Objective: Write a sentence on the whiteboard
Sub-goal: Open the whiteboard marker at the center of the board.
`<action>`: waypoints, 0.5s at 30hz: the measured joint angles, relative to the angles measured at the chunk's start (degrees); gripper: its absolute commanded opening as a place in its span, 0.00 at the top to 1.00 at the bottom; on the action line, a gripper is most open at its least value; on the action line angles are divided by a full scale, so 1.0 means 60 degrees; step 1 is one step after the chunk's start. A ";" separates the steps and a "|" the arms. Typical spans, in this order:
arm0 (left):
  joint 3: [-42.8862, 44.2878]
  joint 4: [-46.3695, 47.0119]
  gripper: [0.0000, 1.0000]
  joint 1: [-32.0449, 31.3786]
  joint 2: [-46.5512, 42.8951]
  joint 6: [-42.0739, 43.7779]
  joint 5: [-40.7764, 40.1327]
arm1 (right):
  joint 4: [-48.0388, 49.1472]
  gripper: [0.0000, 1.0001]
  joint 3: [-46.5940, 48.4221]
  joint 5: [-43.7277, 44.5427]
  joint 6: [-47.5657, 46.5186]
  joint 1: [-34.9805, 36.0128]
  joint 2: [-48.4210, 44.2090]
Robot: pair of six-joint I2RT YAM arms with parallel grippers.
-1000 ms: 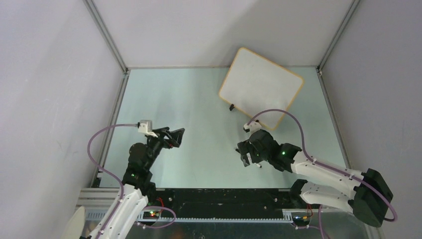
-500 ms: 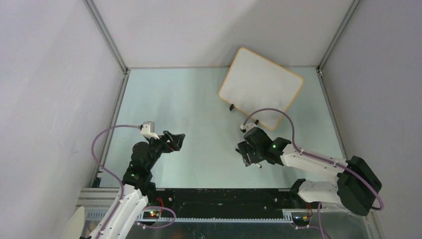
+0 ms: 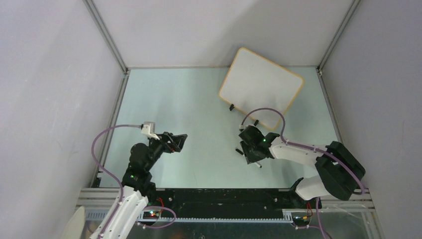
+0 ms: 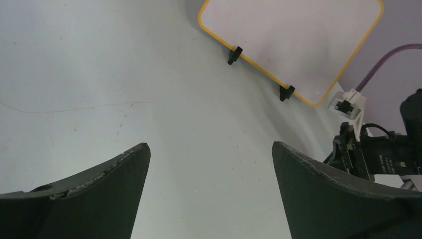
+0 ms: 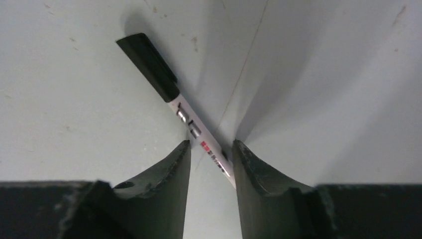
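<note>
The whiteboard (image 3: pixel 261 87) leans on two black feet at the back right, white with an orange rim; in the left wrist view the whiteboard (image 4: pixel 293 40) has a blank face, so the sentence is not in view. A marker (image 5: pixel 186 119) with a black cap and a white printed barrel lies on the table. My right gripper (image 5: pixel 210 143) points down over it, jaws partly closed with the barrel slanting across the gap between the fingertips. From above, the right gripper (image 3: pixel 249 157) hides most of the marker (image 3: pixel 259 166). My left gripper (image 3: pixel 180 140) hovers open and empty (image 4: pixel 209 144).
Grey enclosure walls with metal corner posts (image 3: pixel 105 35) ring the pale green table (image 3: pixel 189 99). The right arm's purple cable (image 3: pixel 263 113) loops just in front of the whiteboard's lower edge. The right arm's wrist (image 4: pixel 378 154) shows at the right of the left wrist view.
My right gripper's jaws have narrowed around the marker while its arm folded in closer to the base. The left gripper has barely moved, still open.
</note>
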 measured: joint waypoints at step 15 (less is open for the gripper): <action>-0.0477 0.2419 0.01 -0.0004 0.2029 -0.1337 0.1548 | 0.0696 1.00 0.0841 0.0350 0.0066 0.0980 0.0339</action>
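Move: The whiteboard marker lies on the table right at the right hand's fingertips, its barrel already between them: its middle is about 2 cm ahead, 2 cm left and 1 cm below. From that hand the nearer black clip on the whiteboard's edge stands roughly 20 cm ahead and 3 cm right, the farther clip some 28 cm ahead and 8 cm left. From the left hand the marker is about 29 cm right, 3 cm back and 13 cm below. The marker's white barrel is pinched as the half-open right fingers shut on it, starting to slide left at once; the right hand then carries it about 5 cm left, rising a couple of centimetres towards the end and easing slightly forward. The left hand, fingers still wide open, comes about 3 cm right towards the marker, sinking slightly and turning a little clockwise. ##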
